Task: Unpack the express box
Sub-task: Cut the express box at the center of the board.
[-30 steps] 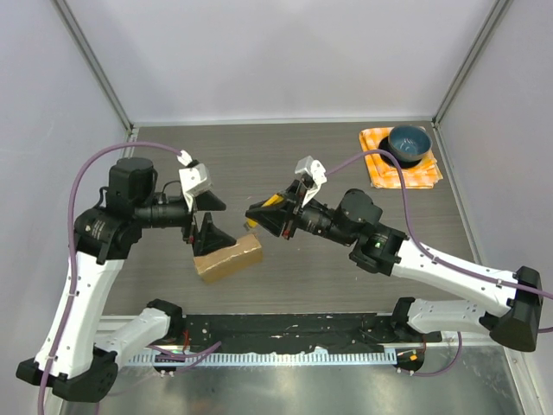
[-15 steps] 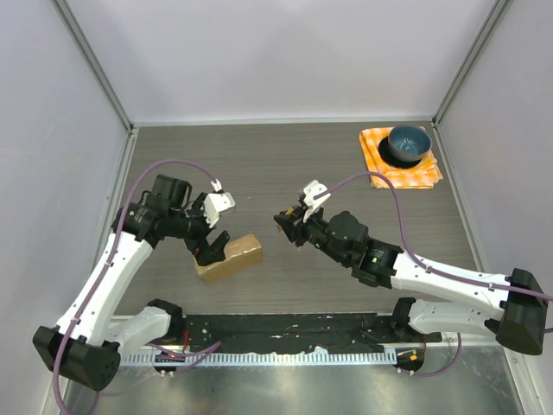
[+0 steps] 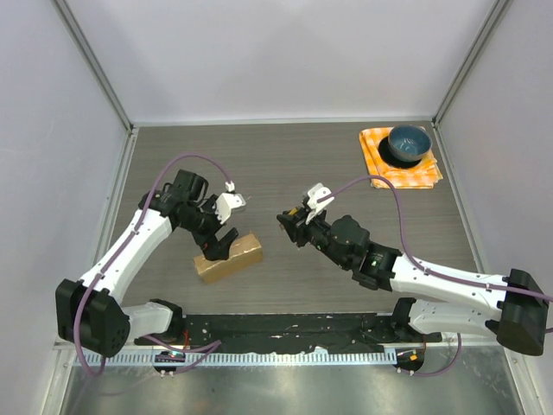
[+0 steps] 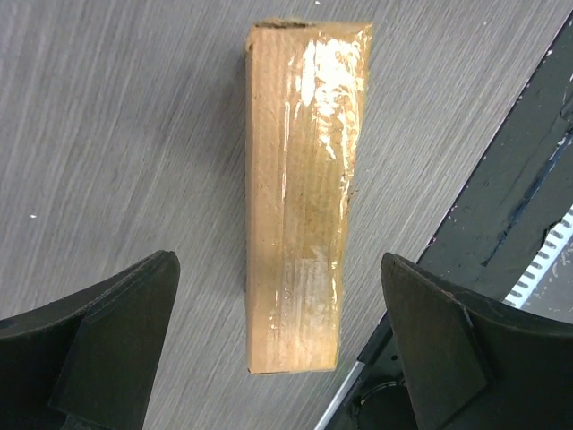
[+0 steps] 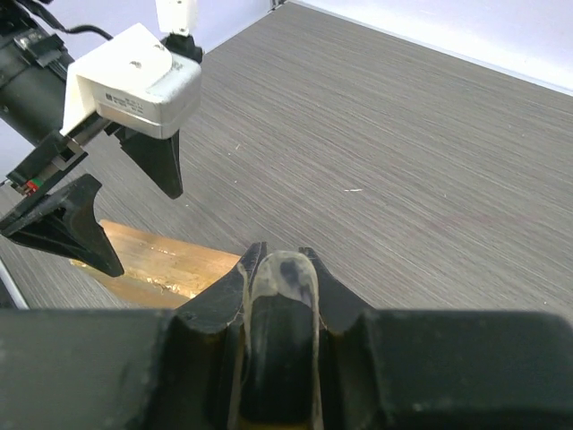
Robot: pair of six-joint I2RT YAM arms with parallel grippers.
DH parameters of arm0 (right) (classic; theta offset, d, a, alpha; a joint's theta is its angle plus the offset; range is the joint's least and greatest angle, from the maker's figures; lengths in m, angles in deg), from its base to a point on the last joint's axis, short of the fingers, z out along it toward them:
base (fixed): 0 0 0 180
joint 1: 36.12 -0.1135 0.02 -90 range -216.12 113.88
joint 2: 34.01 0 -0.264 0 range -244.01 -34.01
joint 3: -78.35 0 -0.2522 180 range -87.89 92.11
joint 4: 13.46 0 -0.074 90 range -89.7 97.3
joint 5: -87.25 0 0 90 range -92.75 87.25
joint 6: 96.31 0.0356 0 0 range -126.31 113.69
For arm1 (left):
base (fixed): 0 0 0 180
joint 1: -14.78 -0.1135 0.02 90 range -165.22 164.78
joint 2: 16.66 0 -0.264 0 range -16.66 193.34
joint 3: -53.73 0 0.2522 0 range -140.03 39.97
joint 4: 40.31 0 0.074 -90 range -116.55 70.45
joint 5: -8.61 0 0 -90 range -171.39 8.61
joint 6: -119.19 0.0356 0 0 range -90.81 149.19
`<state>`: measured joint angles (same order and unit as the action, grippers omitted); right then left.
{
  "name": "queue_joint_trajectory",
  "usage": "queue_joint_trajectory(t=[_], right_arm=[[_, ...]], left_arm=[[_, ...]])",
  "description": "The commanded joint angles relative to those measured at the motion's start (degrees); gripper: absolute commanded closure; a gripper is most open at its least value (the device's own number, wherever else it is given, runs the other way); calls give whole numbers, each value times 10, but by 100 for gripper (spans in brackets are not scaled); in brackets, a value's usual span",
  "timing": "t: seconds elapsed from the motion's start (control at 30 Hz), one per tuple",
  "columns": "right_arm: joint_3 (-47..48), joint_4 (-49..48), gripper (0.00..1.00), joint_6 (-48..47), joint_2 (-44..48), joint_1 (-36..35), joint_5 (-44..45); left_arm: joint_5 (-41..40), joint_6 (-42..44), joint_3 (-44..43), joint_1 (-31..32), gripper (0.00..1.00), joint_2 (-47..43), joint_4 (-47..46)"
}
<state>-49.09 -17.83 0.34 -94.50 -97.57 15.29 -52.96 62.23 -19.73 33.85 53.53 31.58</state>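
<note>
The express box (image 3: 235,257), a small brown carton sealed with shiny clear tape, lies flat on the dark wood table near the front. In the left wrist view the express box (image 4: 300,197) runs lengthwise between the spread fingers. My left gripper (image 3: 219,245) hangs open just above its left end, not touching it; my left gripper (image 4: 276,262) holds nothing. My right gripper (image 3: 286,220) sits a short way right of the box, shut on a yellow tool. From there the box (image 5: 157,260) shows ahead, under the left gripper (image 5: 143,231).
A blue bowl (image 3: 408,143) stands on an orange checked cloth (image 3: 425,173) at the back right corner. A black rail (image 3: 285,329) runs along the table's front edge, close to the box. Grey walls enclose the table on three sides.
My left arm has swung down and right, bringing its open gripper low over the box's left end. My right gripper, still holding the tool, has drawn back slightly right. The box has not moved.
</note>
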Motion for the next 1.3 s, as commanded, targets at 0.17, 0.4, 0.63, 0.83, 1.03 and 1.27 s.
queue_joint_trajectory(t=[0.17,0.4,0.63,0.83,1.03,1.27], right_arm=[[-7,-64,99,6,-16,-3,16],[-7,-78,99,9,-27,-3,22],[-38,-156,99,32,-52,-3,44],[-45,-232,99,35,-116,-17,65],[-51,-318,99,18,-168,-53,122],[-48,-419,99,35,-245,-66,189]], left_arm=[[2,1,33,8,0,-3,-61],[-10,3,65,18,0,20,-104],[1,19,89,25,0,35,-128],[-1,27,102,34,7,48,-137],[-27,26,122,46,24,32,-144],[-50,6,144,58,43,11,-152]])
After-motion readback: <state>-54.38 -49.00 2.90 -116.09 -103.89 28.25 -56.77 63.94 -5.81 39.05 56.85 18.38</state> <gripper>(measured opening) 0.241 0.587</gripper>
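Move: The express box stands on its long edge under the open left hand, its middle about 2 cm back, 2 cm to the right and 9 cm below. The yellow cutter in the right hand is some 16 cm to the right of the left hand, 2 cm farther out and 10 cm higher. The table's near edge is roughly 15 cm straight back and 13 cm below the left hand. From the right hand, the box lies about 15 cm left, 4 cm back and 20 cm below. The box is straddled by the left hand, which sinks about 8 cm over it with fingers wide, easing slightly back near the end as the fingers begin to close, to a little over half open, one on each long side. The right hand, still gripping the cutter, at first barely moves, then drops about 6 cm and swings some 5 cm left towards the box. ##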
